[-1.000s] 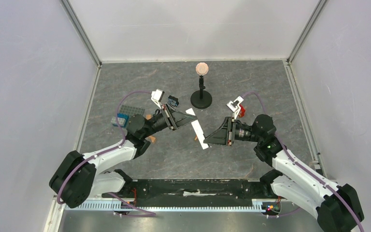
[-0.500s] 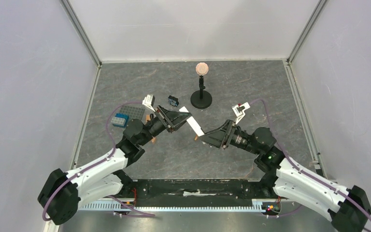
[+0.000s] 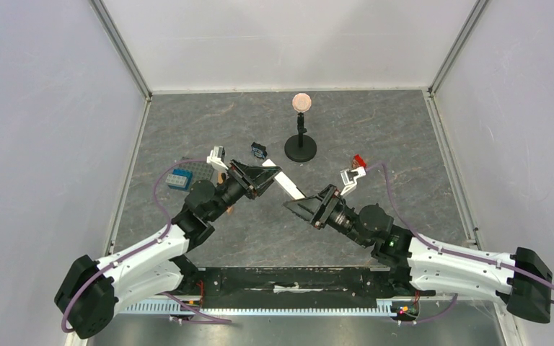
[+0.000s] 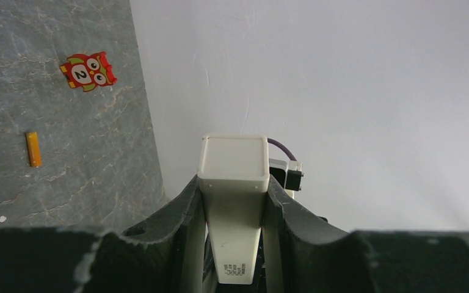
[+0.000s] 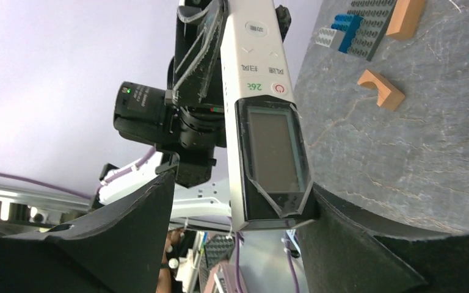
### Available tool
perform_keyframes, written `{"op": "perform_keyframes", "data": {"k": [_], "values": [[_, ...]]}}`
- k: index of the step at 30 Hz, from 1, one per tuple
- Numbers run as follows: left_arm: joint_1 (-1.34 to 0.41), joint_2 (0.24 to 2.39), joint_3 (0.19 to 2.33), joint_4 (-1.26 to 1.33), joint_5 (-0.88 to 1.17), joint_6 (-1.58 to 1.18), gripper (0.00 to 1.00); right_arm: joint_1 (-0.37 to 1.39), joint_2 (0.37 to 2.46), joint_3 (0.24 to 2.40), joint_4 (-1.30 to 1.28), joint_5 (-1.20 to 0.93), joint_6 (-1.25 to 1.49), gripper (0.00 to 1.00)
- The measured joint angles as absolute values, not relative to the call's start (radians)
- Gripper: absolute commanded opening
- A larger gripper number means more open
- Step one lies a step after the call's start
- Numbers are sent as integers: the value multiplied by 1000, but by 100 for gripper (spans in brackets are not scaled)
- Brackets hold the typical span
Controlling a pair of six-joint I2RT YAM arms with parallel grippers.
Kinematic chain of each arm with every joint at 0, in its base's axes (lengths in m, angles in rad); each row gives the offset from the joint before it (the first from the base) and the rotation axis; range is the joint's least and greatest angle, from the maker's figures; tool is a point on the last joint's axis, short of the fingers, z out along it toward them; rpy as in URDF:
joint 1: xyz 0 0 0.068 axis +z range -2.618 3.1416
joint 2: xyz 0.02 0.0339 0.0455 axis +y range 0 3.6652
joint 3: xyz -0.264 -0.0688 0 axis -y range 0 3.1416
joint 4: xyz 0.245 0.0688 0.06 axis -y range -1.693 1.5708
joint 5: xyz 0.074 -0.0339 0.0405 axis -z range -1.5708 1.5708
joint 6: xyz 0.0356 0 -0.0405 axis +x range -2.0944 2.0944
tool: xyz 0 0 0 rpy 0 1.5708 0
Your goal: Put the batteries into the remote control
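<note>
The remote control (image 3: 289,187), a slim white bar, hangs off the table between my two arms. My left gripper (image 3: 272,175) is shut on its plain white end (image 4: 232,160), with a finger pressed to each side (image 4: 233,183). The remote's black-panel end (image 5: 273,152) sits between the jaws of my right gripper (image 5: 241,189) (image 3: 293,206), which is open. That end rests against the right finger, and a wide gap separates it from the left one. One small orange battery (image 4: 33,149) lies on the grey table in the left wrist view.
A black stand (image 3: 301,148) with a copper disc (image 3: 301,101) stands at the back. A red owl tile (image 4: 88,71) lies near the battery. Blue bricks on a grey plate (image 3: 182,177), an orange block (image 5: 406,17) and a tan arch (image 5: 381,89) lie at the left.
The remote has stayed off the table in my left gripper and swung a little to the left. My right gripper has opened and moved left around the remote's panel end.
</note>
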State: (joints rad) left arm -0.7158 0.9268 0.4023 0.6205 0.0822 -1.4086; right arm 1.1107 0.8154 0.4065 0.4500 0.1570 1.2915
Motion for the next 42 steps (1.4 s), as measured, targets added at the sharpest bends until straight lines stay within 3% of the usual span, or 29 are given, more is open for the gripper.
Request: {"op": "perform_keyframes", "data": {"k": [13,20,21,22,23,24,26,30,36,42], "values": [[-720,885,373,631,80,-1466,2,1193,857,398,537,408,1377,48],[-720,834,351,631,78,-1492,2,1201,860,399,560,447,1391,16],[-720,833,350,630,78,-1492,6,1202,862,399,560,448,1394,12],[-720,832,349,630,77,-1492,18,1202,864,399,560,447,1399,10],[-720,832,347,629,77,-1492,42,1202,866,400,558,447,1403,9],[-720,832,346,629,77,-1492,57,1203,866,401,554,447,1405,9],[-719,828,342,627,80,-1487,71,1203,866,408,535,445,1405,7],[-722,770,342,550,105,-1409,76,1203,864,442,429,430,1359,4],[-722,574,398,144,56,-1126,76,1151,772,505,136,380,1164,4],[-722,529,579,-223,-96,-859,76,1008,794,782,-269,288,826,0]]}}
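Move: The remote hangs in the air between the hands: the left hand grips its plain end, the open right fingers stand around its screen end. Its middle is about 5 cm ahead and 3 cm left of the right hand, level with it, and some 3 cm back and 3 cm right of the left. Some 23 cm below the right hand, one battery lies about 7 cm ahead and 1 cm right, the other 9 cm ahead and 15 cm right. Forward about 2 cm, turning some 10 degrees clockwise, the right hand eases onto the remote's screen end and closes on it while the left keeps its hold, giving back slightly. The left then opens, lets go and backs off leftwards some 7 cm; the right carries the remote about 5 cm right and a little forward, dipping and recovering. Both hands end with fingers tipped down roughly 35 degrees. ##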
